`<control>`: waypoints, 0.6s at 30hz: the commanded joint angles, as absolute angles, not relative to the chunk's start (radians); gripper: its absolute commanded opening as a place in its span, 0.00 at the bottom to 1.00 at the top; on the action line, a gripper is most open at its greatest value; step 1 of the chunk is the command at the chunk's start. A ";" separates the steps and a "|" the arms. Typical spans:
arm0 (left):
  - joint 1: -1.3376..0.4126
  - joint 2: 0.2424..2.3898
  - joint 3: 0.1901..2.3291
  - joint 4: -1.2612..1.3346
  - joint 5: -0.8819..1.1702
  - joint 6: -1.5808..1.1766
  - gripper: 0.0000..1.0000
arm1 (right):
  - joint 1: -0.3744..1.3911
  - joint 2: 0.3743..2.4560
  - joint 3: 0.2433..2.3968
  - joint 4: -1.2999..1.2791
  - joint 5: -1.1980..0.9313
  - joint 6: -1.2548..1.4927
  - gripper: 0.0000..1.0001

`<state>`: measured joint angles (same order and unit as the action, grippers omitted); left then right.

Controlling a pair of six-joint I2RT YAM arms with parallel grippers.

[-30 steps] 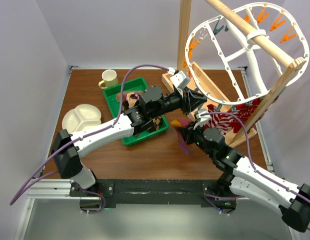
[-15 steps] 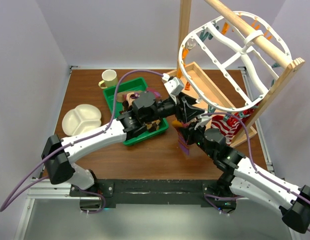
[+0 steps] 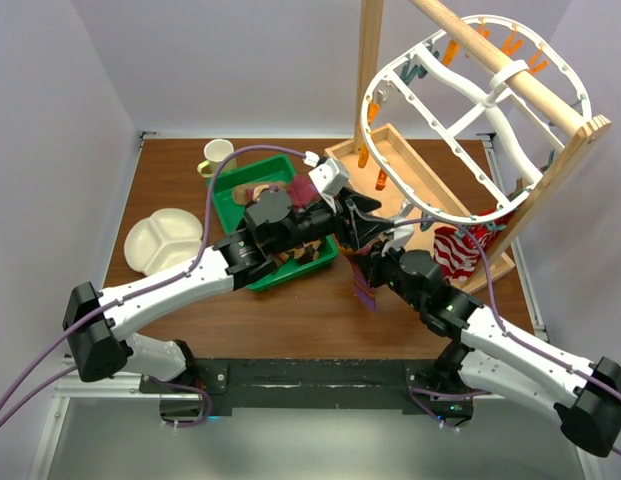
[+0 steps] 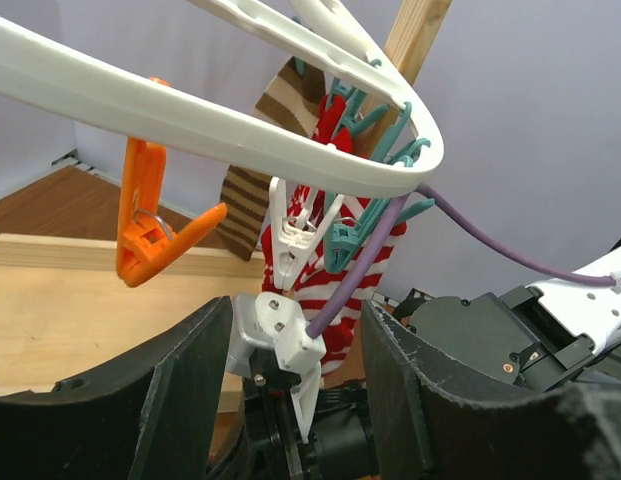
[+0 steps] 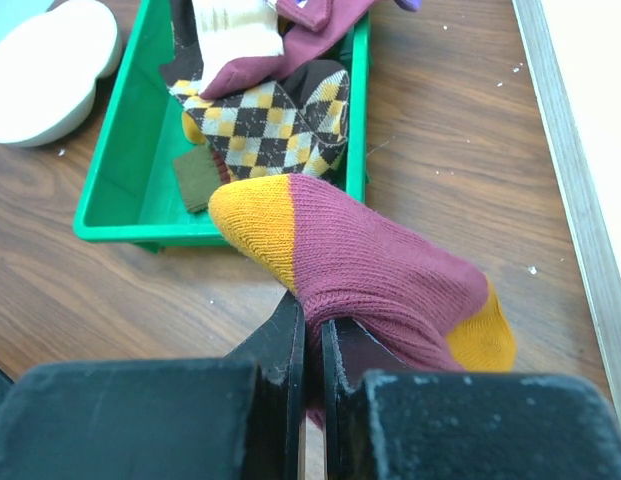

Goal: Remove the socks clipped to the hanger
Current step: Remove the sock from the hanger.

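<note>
The white oval hanger (image 3: 468, 112) hangs tilted from the wooden rail, and its rim (image 4: 190, 125) crosses the left wrist view. A red-and-white striped sock (image 3: 456, 250) (image 4: 335, 290) is clipped to the hanger, and a brown striped sock (image 4: 252, 195) hangs behind it. My left gripper (image 3: 364, 224) (image 4: 297, 322) is open below the rim and holds nothing. My right gripper (image 3: 376, 262) (image 5: 312, 330) is shut on a maroon sock with a yellow toe and heel (image 5: 380, 265) (image 3: 366, 288), held above the table next to the tray.
A green tray (image 3: 218, 197) (image 5: 115, 170) holds several loose socks, including an argyle one (image 5: 270, 125). A cup (image 3: 219, 155) and a white divided plate (image 3: 160, 240) sit at the left. An orange clip (image 4: 150, 215) and teal clips (image 4: 365, 230) dangle from the rim. The wooden stand (image 3: 370, 60) rises at the back.
My left gripper has opened and drawn back to the left, away from the clips. The hanger has swung and tilted. The right gripper still holds the maroon sock and has barely moved.
</note>
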<state>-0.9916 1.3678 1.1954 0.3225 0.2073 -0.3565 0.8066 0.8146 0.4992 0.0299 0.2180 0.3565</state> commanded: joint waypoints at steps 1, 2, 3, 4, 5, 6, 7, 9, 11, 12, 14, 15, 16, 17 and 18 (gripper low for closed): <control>-0.991 1.318 1.175 0.322 0.161 -0.359 0.59 | 0.808 0.810 0.546 0.086 0.247 0.348 0.00; -0.991 1.316 1.170 0.319 0.161 -0.359 0.59 | 0.808 0.807 0.545 0.092 0.253 0.347 0.00; -0.991 1.315 1.169 0.318 0.157 -0.359 0.59 | 0.810 0.801 0.545 0.095 0.255 0.345 0.00; -0.988 1.310 1.167 0.313 0.153 -0.359 0.59 | 0.810 0.799 0.548 0.101 0.255 0.333 0.00; -0.988 1.307 1.161 0.313 0.150 -0.359 0.59 | 0.810 0.796 0.549 0.101 0.256 0.325 0.00; -0.986 1.305 1.158 0.313 0.147 -0.359 0.59 | 0.810 0.790 0.551 0.103 0.259 0.318 0.00; -0.982 1.302 1.155 0.311 0.144 -0.360 0.59 | 0.813 0.776 0.557 0.100 0.265 0.299 0.00; -0.977 1.298 1.152 0.308 0.143 -0.362 0.59 | 0.811 0.762 0.571 0.081 0.281 0.282 0.00; -0.971 1.298 1.150 0.302 0.143 -0.362 0.59 | 0.811 0.749 0.598 0.069 0.272 0.255 0.00; -0.969 1.299 1.150 0.301 0.143 -0.364 0.59 | 0.811 0.747 0.612 0.063 0.262 0.239 0.00; -0.965 1.299 1.150 0.287 0.140 -0.367 0.59 | 0.813 0.747 0.624 0.054 0.238 0.221 0.00; -0.962 1.301 1.150 0.270 0.135 -0.368 0.60 | 0.811 0.750 0.633 0.043 0.209 0.210 0.00; -0.956 1.299 1.149 0.264 0.132 -0.368 0.60 | 0.811 0.750 0.637 0.038 0.196 0.207 0.00; -0.951 1.299 1.143 0.258 0.130 -0.373 0.60 | 0.811 0.756 0.638 0.034 0.184 0.206 0.00; -0.945 1.299 1.137 0.252 0.140 -0.383 0.61 | 0.811 0.758 0.637 0.032 0.164 0.207 0.00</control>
<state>-0.9661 1.3262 1.1526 0.2672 0.1513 -0.3576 0.8070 0.7589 0.5884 0.0257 0.2264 0.2562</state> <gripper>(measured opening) 0.598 0.041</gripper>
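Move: My right hand has the maroon-and-yellow sock pinched in its fingers, and is to bring it up to my open left fingers, about 20 cm above and 2 cm back from it. From my left hand that sock is about 20 cm below and some 2 cm ahead. An orange clip on the hanger hangs about 7 cm ahead of my left hand, 5 cm to its right and 6 cm above. From my right hand the green tray lies about 17 cm ahead, 18 cm left and 18 cm below. After barely moving at first, I raise my right hand about 6 cm with quickening speed towards my left gripper, still pinching the sock and tipping those fingers up some 10 degrees. My left hand, fingers staying open, eases about 2 cm left, with a little down and forward, clear of the sock, turning slightly counter-clockwise. ##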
